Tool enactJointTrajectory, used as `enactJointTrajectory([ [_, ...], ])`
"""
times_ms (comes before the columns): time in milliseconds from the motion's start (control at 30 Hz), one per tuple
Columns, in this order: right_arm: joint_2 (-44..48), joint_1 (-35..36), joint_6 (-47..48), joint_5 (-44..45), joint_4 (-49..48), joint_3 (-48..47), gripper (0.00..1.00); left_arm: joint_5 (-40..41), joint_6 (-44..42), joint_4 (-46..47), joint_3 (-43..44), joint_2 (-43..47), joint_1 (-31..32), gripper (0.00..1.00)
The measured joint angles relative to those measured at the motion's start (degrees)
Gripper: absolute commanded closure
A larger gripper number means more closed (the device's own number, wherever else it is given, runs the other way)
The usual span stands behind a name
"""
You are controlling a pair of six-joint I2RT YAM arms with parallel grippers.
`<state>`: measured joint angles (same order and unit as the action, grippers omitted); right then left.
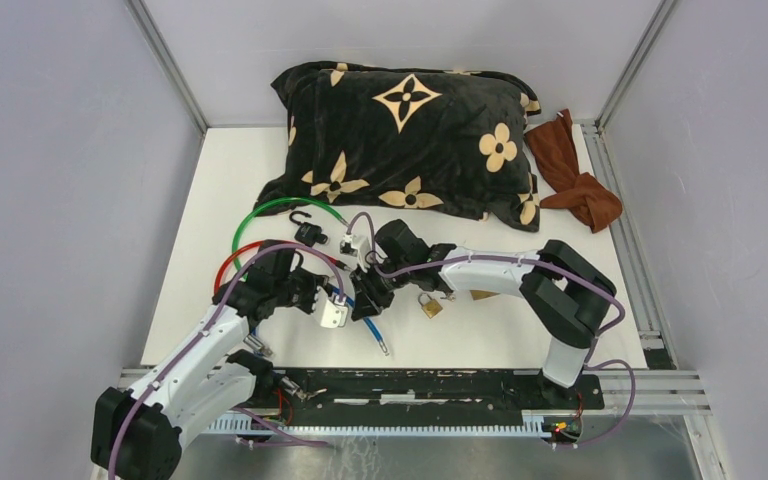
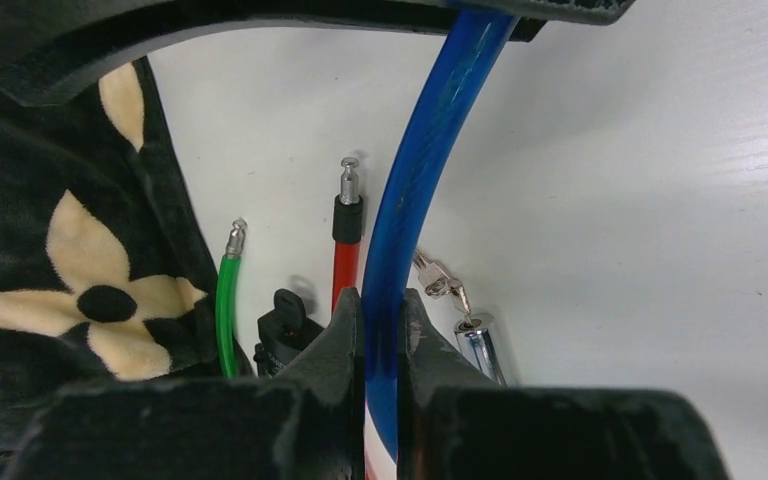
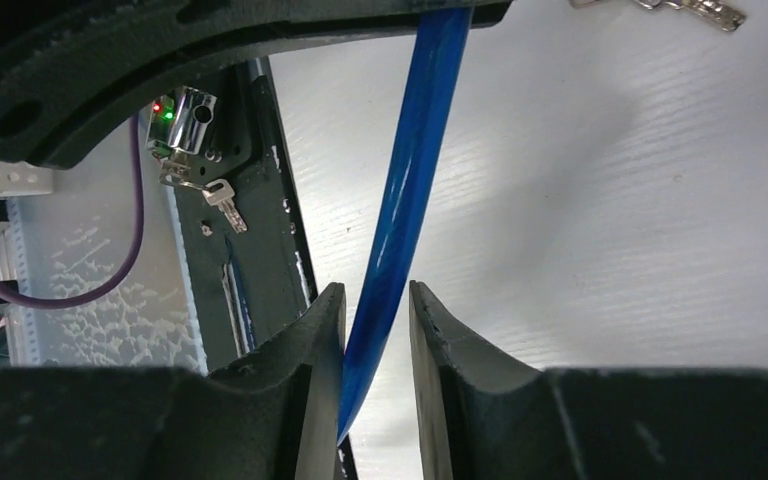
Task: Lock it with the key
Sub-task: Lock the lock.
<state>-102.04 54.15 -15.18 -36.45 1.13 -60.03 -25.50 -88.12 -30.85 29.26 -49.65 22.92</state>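
A blue cable (image 1: 371,328) (image 2: 415,200) is held curved above the white table. My left gripper (image 1: 310,296) (image 2: 382,305) is shut on it. Beyond those fingers lies a silver lock cylinder (image 1: 335,313) (image 2: 485,345) with a small key (image 2: 440,283) in its end. The right wrist view shows another cylinder (image 3: 192,115) and the key (image 3: 222,203) hanging from it. My right gripper (image 1: 370,296) (image 3: 377,300) is open around the blue cable (image 3: 410,170). The cable rests against one finger and a gap shows at the other.
A green cable (image 1: 270,212), a red cable (image 1: 235,265) and a black lock (image 1: 310,235) lie behind the grippers. A brass padlock (image 1: 431,305) sits by the right arm. A black flowered pillow (image 1: 410,140) and a brown cloth (image 1: 575,175) are at the back.
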Motion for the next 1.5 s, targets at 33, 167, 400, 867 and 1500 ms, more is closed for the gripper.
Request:
enactJointTrajectory([
  [33,-0.20,0.02,-0.15,-0.37,-0.50,0.04,0.68,-0.13,0.07,0.07,0.00,0.00,0.00,0.98],
  [167,-0.90,0.04,-1.16,-1.25,-1.70,0.33,1.00,-0.44,1.07,0.50,0.00,0.15,0.04,0.98],
  [400,0.02,-0.66,-1.01,-0.70,-2.69,1.66,1.00,-0.87,4.37,0.44,0.15,0.92,0.11,0.26],
  [867,27.32,-7.02,12.72,2.47,0.00,7.45,1.00,-5.81,41.70,2.67,9.60,9.75,0.11,0.00],
  [1500,39.32,-12.37,20.09,7.19,9.75,0.33,1.00,-18.29,66.86,7.96,13.64,23.26,0.11,0.00],
])
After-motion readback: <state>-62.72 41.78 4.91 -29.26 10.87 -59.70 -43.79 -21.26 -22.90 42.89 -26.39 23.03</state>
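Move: The stretch of blue cable that the right hand is about to grip already lies between its part-open fingers. From the left hand, which still pinches the cable, that stretch is some 9 cm to the right and 5 cm back, at about the same height. From the right hand, the red cable's tip lies about 8 cm ahead, 2 cm left and 8 below; the small padlock is level with it, roughly 14 cm to the right and 8 below. The right fingers shut on the blue cable before the left ones let it go, opening wide. The right hand then carries the cable up about 20 cm, some 10 cm to the right and a little forward, rolling roughly 40 degrees. The open left hand also rises about 20 cm, drawing back with a smaller shift right, while its fingers swing up from their downward slant. ##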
